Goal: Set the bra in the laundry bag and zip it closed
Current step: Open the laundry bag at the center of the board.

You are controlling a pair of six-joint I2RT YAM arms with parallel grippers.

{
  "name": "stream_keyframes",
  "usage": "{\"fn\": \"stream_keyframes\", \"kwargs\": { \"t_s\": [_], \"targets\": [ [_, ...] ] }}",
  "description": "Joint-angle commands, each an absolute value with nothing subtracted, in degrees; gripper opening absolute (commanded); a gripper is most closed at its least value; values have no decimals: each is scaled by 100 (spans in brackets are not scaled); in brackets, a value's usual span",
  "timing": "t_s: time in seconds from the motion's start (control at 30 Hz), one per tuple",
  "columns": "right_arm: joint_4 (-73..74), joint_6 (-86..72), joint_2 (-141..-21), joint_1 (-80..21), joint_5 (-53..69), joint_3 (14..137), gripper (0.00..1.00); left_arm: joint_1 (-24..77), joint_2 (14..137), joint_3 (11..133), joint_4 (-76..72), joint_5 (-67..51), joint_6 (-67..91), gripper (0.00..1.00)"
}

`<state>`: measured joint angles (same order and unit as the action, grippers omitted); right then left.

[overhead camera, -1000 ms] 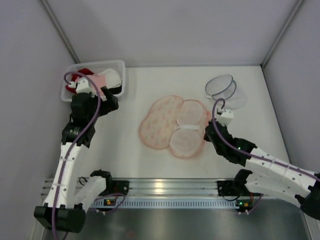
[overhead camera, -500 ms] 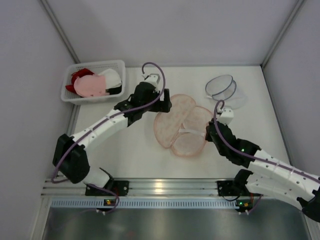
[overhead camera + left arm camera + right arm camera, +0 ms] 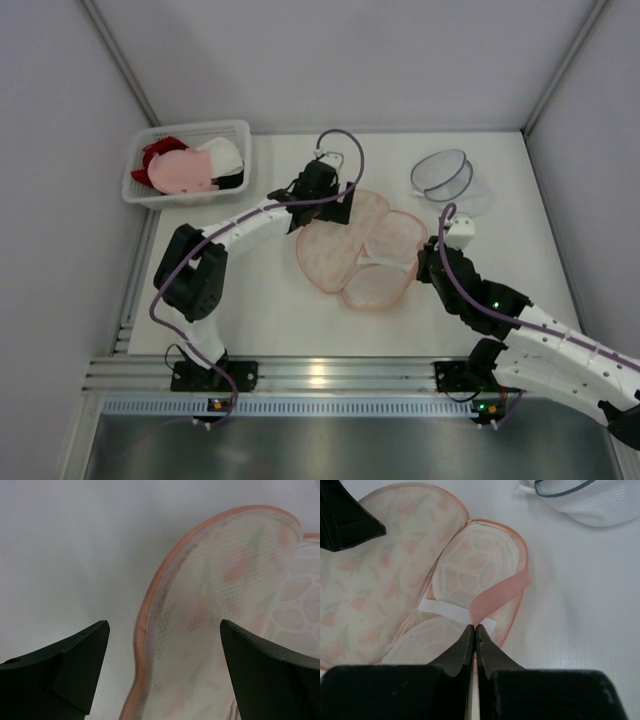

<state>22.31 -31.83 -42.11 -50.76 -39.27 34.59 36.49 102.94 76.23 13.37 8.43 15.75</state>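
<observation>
The laundry bag (image 3: pixel 335 248) lies open and flat mid-table, its floral lid on the left and two pale inner cups on the right. My left gripper (image 3: pixel 334 206) hovers open over the lid's far-left rim (image 3: pixel 146 630), one finger on each side of it and nothing gripped (image 3: pixel 162 626). At the bag's right edge, my right gripper (image 3: pixel 424 262) is shut on the bag's peach strap loop (image 3: pixel 501 592), pinched at the fingertips (image 3: pixel 474 626). The pale pink bra (image 3: pixel 182 172) lies in the basket at the back left, among other garments.
The white basket (image 3: pixel 241 130) at the back left also holds red, white and black garments. A white mesh bag with a dark ring rim (image 3: pixel 446 178) lies at the back right (image 3: pixel 580 497). Grey walls close in the table on three sides.
My left arm swung from the basket across to the bag's lid, with its gripper open throughout. The bag shifted a little to the right. My right gripper kept its hold on the strap.
</observation>
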Motion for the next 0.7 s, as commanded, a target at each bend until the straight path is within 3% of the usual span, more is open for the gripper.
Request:
{"fn": "stream_keyframes", "kwargs": {
  "t_s": [0.0, 0.07, 0.13, 0.17, 0.2, 0.23, 0.27, 0.37, 0.67],
  "targets": [
    [2241, -2997, -4183, -5001, -4069, 3621, 0, 3437, 10371, 7735, 1030, 242, 1696, 98],
    [2206, -2988, -4254, -4983, -4104, 3604, 0, 3296, 10397, 7621, 836, -174, 1767, 98],
    [2162, -2971, -4342, -4957, -4113, 3612, 0, 3270, 10389, 7603, 739, -588, 1723, 89],
    [2162, -2979, -4359, -4922, -4122, 3621, 0, 3278, 10389, 7568, 677, -650, 1705, 77],
    [2162, -2988, -4385, -4913, -4122, 3630, 0, 3270, 10354, 7559, 651, -598, 1722, 45],
    [2214, -3023, -4421, -4843, -4148, 3647, 0, 3270, 10336, 7559, 642, -302, 1784, 27],
    [2258, -3050, -4421, -4791, -4157, 3674, 0, 3270, 10301, 7559, 720, -64, 1854, 1],
    [2531, -3155, -4386, -4501, -4192, 3744, 0, 3130, 10038, 7349, 835, 764, 2301, 0],
    [3329, -3409, -3709, -3999, -4482, 3665, 0, 2127, 9000, 5705, 387, 633, 3041, 0]
  ]
}}
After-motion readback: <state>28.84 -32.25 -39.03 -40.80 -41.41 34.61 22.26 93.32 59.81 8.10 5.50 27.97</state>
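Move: The left hand hangs wide open over the far-left rim of the laundry bag, the rim about 1 cm ahead of it and 2 cm below. The bag's white strip lies some 15 cm to its right and 10 cm back; the blue-rimmed mesh bag about 29 cm right and 10 cm ahead. The right hand already holds the laundry bag's pink strap; from this hand the white strip is roughly 9 cm left and 2 cm ahead. The left fingers dip just over 1 cm, shut on the laundry bag's rim and pinch it, then draw it about 11 cm to the left towards the basket's side, the hand turning some 20 degrees counter-clockwise. As that pull builds, the right hand keeps its pinch on the pink strap and hauls about 6 cm to the right, turning slightly clockwise. ##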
